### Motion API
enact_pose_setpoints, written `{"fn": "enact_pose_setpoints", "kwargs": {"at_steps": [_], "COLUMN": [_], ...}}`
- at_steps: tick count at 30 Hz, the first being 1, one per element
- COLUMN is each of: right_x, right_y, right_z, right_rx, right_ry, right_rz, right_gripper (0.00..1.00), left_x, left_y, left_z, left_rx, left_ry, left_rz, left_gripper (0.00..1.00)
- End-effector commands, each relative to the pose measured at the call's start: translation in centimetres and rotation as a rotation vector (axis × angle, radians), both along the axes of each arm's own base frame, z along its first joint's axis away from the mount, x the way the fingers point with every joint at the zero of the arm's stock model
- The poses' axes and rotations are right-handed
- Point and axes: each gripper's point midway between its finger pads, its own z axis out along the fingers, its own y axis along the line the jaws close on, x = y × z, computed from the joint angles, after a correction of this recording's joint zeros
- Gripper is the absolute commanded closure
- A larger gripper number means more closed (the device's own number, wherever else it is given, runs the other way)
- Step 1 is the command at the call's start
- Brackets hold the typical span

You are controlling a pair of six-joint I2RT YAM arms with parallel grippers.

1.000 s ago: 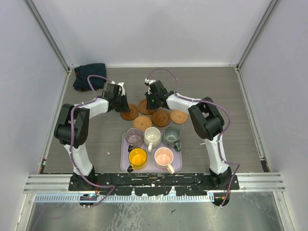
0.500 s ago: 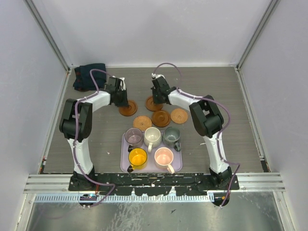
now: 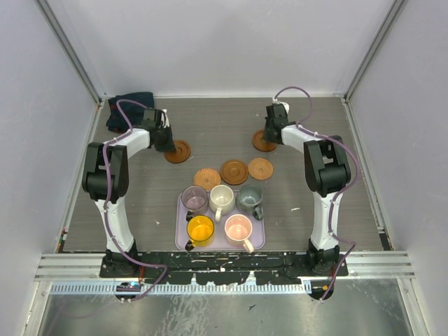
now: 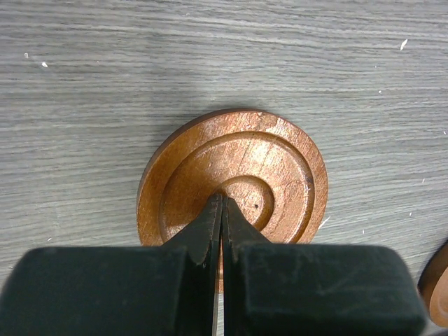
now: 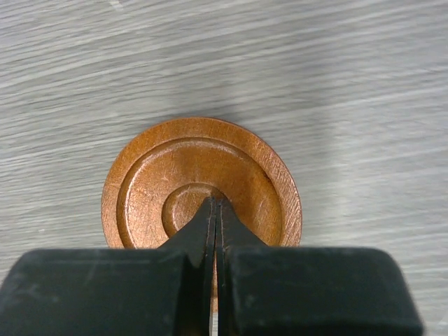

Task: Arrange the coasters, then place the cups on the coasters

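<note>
Two coasters have my shut grippers pressing on them, tips closed on their centres. The left gripper [image 3: 168, 143] [image 4: 222, 199] rests on a dark brown coaster [image 3: 178, 151] [image 4: 280, 168] at the back left. On another coaster [image 3: 264, 142] [image 5: 175, 168] at the back right sits the right gripper [image 3: 268, 136] [image 5: 213, 201]. Neither holds anything between its fingers. Three more coasters [image 3: 207, 178], [image 3: 234, 171], [image 3: 260, 168] lie in a row mid-table. Several cups stand on the lavender tray [image 3: 218, 241]: purple [image 3: 194, 199], cream [image 3: 222, 199], grey-green [image 3: 249, 197], yellow [image 3: 200, 229], pink [image 3: 238, 227].
A dark folded cloth [image 3: 129, 110] lies in the back left corner, just behind the left arm. The rim of a neighbouring coaster [image 4: 437, 283] shows at the right edge of the left wrist view. White walls close in the table on three sides.
Both arms swung outward from the middle. The left gripper slid its coaster to the left, and the right gripper slid its coaster to the right and back, away from the cluster.
</note>
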Motion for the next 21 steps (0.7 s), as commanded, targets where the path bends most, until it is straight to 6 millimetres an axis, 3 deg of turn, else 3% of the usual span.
{"fn": "enact_pose_setpoints", "kwargs": {"at_steps": [1,9,16,21], "right_x": [-1.2,-2.5,-4.1,-3.5], "right_y": [-4.1,-7.3,-8.3,-7.8], "right_z": [1.0,2.1,2.3,3.3], "right_rx": [-0.067,-0.118,-0.129,-0.115], "right_ry": [0.003,-0.014,-0.009,-0.050], "right_rz": [-0.107,-0.191,-0.243,-0.214], "right_gripper": [0.99,0.99,0.99,0.99], "left_x": [0.2,0.9,2.3,2.5], "left_y": [0.2,1.7,1.6,1.0], "left_z": [0.2,0.5,1.8,2.6], "left_rx": [0.004,0.000,-0.025,-0.054], "left_ry": [0.002,-0.008,-0.037,-0.046], "left_rz": [-0.007,0.030,0.031,0.011], "left_gripper": [1.00,1.00,1.00,1.00]}}
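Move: Both closed grippers rest on a dark coaster, each about 2 cm below its hand point. The left dark coaster's middle is about 1 cm ahead and 1 cm right; the left light coaster lies some 12 cm back, 14 cm right of that hand. From the right gripper, the right dark coaster is about 1 cm left and level ahead; the right light coaster is roughly 14 cm back, 3 cm left, and the middle dark coaster 15 cm back, 15 cm left. Keep the right gripper's closed tips on the right dark coaster and drag it to the right, quickly at first, then bend increasingly back towards the base, about 9 cm in all, while the hand turns some 10 degrees clockwise. Nudge the left gripper only about 2 cm left and forward, its shut tips still on the left dark coaster. ##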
